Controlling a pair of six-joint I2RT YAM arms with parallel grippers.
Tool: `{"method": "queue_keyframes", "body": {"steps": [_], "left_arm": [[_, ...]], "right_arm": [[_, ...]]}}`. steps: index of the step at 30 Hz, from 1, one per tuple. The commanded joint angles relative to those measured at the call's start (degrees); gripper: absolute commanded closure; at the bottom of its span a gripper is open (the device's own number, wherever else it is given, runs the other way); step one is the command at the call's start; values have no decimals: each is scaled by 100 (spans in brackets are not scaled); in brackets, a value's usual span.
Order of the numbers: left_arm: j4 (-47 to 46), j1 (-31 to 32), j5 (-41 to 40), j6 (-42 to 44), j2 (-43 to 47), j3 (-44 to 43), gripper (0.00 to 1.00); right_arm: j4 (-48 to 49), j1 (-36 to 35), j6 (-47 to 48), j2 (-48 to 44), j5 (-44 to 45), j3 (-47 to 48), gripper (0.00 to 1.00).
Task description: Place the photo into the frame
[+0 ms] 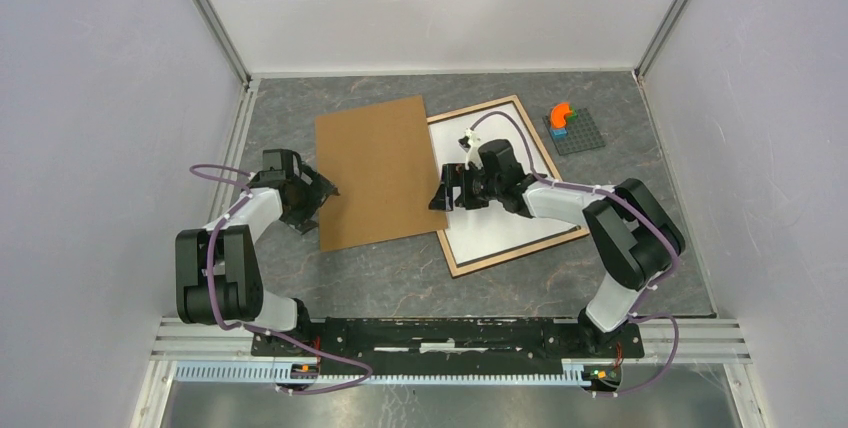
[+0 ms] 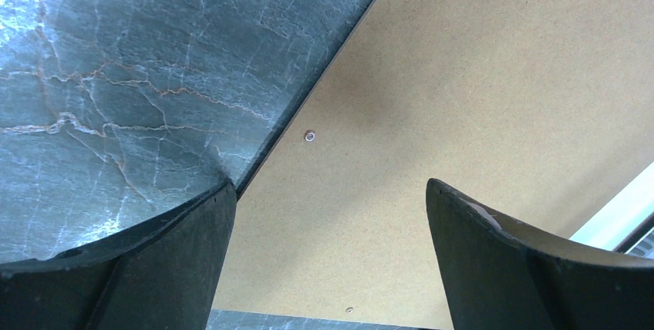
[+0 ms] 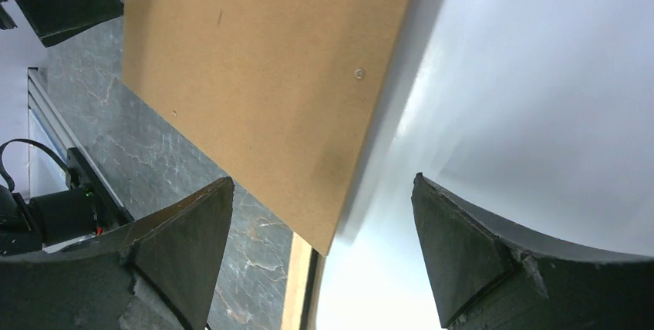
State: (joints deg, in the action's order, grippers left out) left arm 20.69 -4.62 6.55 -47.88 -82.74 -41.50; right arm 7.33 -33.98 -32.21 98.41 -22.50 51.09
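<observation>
The frame [image 1: 520,248], with a thin wood-brown rim, lies flat right of centre. A plain white surface [image 1: 505,223] fills it. No printed picture shows, so I cannot tell whether this is the photo. A brown backing panel [image 1: 370,173] lies left of the frame, its right edge overlapping the frame's left side. My left gripper [image 1: 312,198] is open at the panel's left edge and holds nothing. In the left wrist view its fingers [image 2: 154,260] straddle the panel's edge. My right gripper [image 1: 443,191] is open over the panel's near right corner [image 3: 262,60], above the white surface [image 3: 540,75] and the frame rim [image 3: 297,291].
A small grey studded plate [image 1: 578,133] with an orange piece stands at the back right. The dark marbled tabletop [image 1: 400,268] is walled in by white panels on three sides. A rail [image 1: 450,333] carrying the arm bases runs along the near edge.
</observation>
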Motion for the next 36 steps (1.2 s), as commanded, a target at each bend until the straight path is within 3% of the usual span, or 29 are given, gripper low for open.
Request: {"method": "queue_keyframes", "body": {"steps": [1,6,14,17,28,32,36], "left_arm": [[286,59,-39,-121,-255,277,0],[222,61,35,-119,-317,305,0],[180,69,141,-58,-319,319,0],[148,65,191,-46,-317,350,0],[-84,93,629,-21,-220,584,0],[-92,97,711,75,-123,649,0],[-105,94,781,155,-44,674,0]], "right_arm": [[370,195,260,-113,-457,-80,9],[645,269,111,375,-835,44,17],[2277,304,-1017,1024,-1534,-89,35],[2768,296,-1423,1102,-1560,-170,46],[4517,211,-2867,1278,-1564,-397,66],[4408,102,-2904,1014,-1507,-492,65],[4098,84,-2763,604,-1363,-714,70]]}}
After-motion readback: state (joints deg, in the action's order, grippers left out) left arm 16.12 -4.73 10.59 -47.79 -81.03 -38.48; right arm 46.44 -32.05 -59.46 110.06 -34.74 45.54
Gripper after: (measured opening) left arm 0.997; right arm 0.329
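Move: The brown board's middle lies about 14 cm left of the right hand, 6 cm ahead and some 4 cm below; its near right corner is roughly 5 cm back and 4 cm below, level sideways. The frame with the photo in it has its middle about 10 cm to the right, 4 cm ahead and 5 cm below. From the left hand, whose open fingers stand astride the board's left edge, the board's middle is some 12 cm right, 7 cm ahead and 2 cm below. The right fingers close from wide open onto the board's right edge near its near corner, one above and one beneath, and pinch it. The hand first dips about 2 cm, works left and forward under the edge, then rises some 4 cm still going left, the fingers swinging up about 25 degrees. The left hand, fingers open, stays at the left edge, easing 1 cm right at the end. ##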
